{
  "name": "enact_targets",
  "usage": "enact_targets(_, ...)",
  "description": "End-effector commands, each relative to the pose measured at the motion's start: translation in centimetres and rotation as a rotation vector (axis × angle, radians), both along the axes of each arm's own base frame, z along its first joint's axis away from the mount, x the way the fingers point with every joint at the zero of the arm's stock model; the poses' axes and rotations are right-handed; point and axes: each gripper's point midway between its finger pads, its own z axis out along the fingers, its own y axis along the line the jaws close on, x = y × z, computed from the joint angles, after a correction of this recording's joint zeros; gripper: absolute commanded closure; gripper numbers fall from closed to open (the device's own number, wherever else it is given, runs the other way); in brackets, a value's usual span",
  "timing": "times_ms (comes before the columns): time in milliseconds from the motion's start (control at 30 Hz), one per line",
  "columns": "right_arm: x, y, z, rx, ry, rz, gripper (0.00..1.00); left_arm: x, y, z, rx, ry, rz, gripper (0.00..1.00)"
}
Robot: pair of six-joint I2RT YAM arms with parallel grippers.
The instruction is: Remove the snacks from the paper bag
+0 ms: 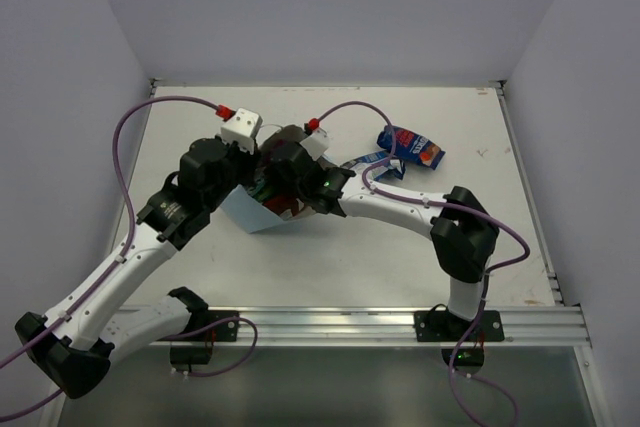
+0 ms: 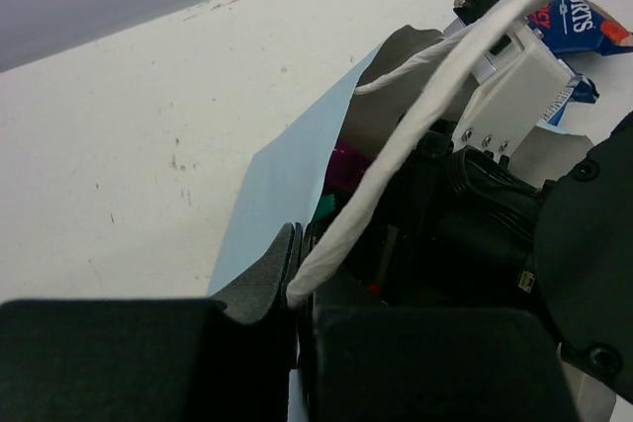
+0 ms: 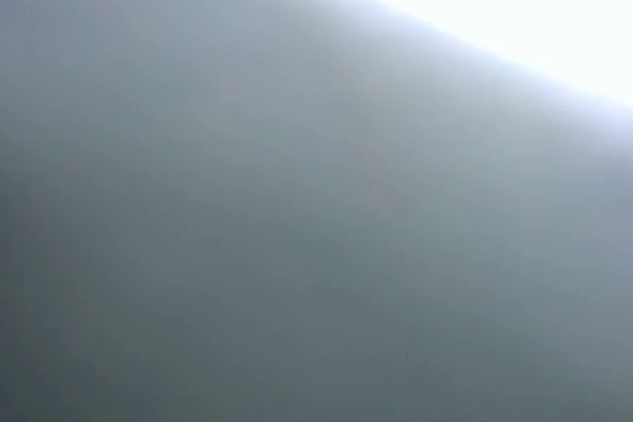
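The light-blue paper bag [image 1: 248, 215] stands at mid-table between both wrists. My left gripper [image 2: 300, 244] is shut on the bag's rim where a white loop handle [image 2: 415, 126] comes out. My right gripper [image 1: 283, 187] reaches down into the bag's mouth; its fingers are hidden, and the right wrist view is only a grey blur. Inside the bag I see a magenta packet [image 2: 346, 167] and a teal one [image 2: 326, 207]. A dark blue and red snack packet [image 1: 412, 147] lies on the table to the right of the bag, with a blue-white one [image 1: 368, 159] beside it.
The white table [image 1: 330, 257] has a raised rim at the back and sides. Purple cables [image 1: 130, 147] loop over both arms. The metal rail [image 1: 380, 322] with the arm bases runs along the near edge.
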Motion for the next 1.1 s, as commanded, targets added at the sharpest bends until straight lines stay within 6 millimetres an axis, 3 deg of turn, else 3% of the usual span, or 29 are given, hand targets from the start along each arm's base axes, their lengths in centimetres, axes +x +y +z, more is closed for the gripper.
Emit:
enact_targets(0, 0.6, 0.1, 1.6, 0.043, -0.051, -0.033, 1.00, -0.1, -0.3, 3.4, -0.072, -0.088, -0.002, 1.00)
enact_targets(33, 0.4, 0.0, 3.1, 0.071, -0.078, -0.026, 1.00, 0.0, -0.2, 3.4, -0.067, -0.088, 0.008, 1.00)
enact_targets(100, 0.0, -0.2, 4.3, 0.070, -0.122, 0.019, 1.00, 0.2, 0.1, 3.2, -0.058, -0.083, 0.025, 1.00)
enact_targets(133, -0.2, -0.3, 6.5, 0.091, -0.176, 0.047, 1.00, 0.2, 0.2, 3.2, -0.054, -0.083, 0.035, 1.00)
enact_targets(367, -2.7, -0.9, 14.3, 0.166, -0.342, 0.197, 1.00, 0.6, 1.0, 3.4, -0.030, -0.091, 0.078, 1.00)
enact_targets(567, -3.7, -1.9, 17.9, 0.149, -0.427, 0.249, 1.00, 0.9, 2.0, 3.4, -0.007, -0.095, 0.132, 1.00)
enact_targets(767, -4.8, -6.4, 22.3, 0.091, -0.557, 0.223, 1.00, 1.2, 3.2, 2.9, 0.018, -0.085, 0.203, 1.00)
enact_targets(867, -5.8, -10.1, 25.8, 0.089, -0.635, 0.219, 1.00, 1.5, 3.6, 2.7, 0.029, -0.085, 0.232, 1.00)
enact_targets(900, -5.7, -11.6, 26.1, 0.064, -0.634, 0.213, 1.00, 1.5, 3.7, 2.7, 0.029, -0.087, 0.236, 1.00)
enact_targets(933, -6.6, -13.5, 28.0, 0.071, -0.679, 0.210, 1.00, 1.6, 3.7, 2.8, 0.027, -0.091, 0.241, 1.00)
enact_targets(1033, -7.7, -17.0, 30.0, 0.054, -0.720, 0.215, 1.00, 1.9, 3.9, 2.7, 0.037, -0.094, 0.257, 1.00)
enact_targets(1067, -8.5, -19.3, 30.9, 0.043, -0.733, 0.189, 1.00, 2.0, 3.9, 2.7, 0.040, -0.096, 0.260, 1.00)
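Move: The right hand is down in the bag, already pinching the teal packet; the free table beside the blue-white packet lies to its right, that packet about 25 cm right, 7 cm ahead and 16 cm lower. The blue-red packet is some 36 cm right and 13 cm ahead, the red packet 5 cm right and 5 cm back. From the left hand, still pinching the bag's edge, the blue-white packet is roughly 25 cm right, 9 cm ahead. Right hand pulls the pinched teal packet up 25 cm, then also rightward; left keeps the bag edge, drifting left. ##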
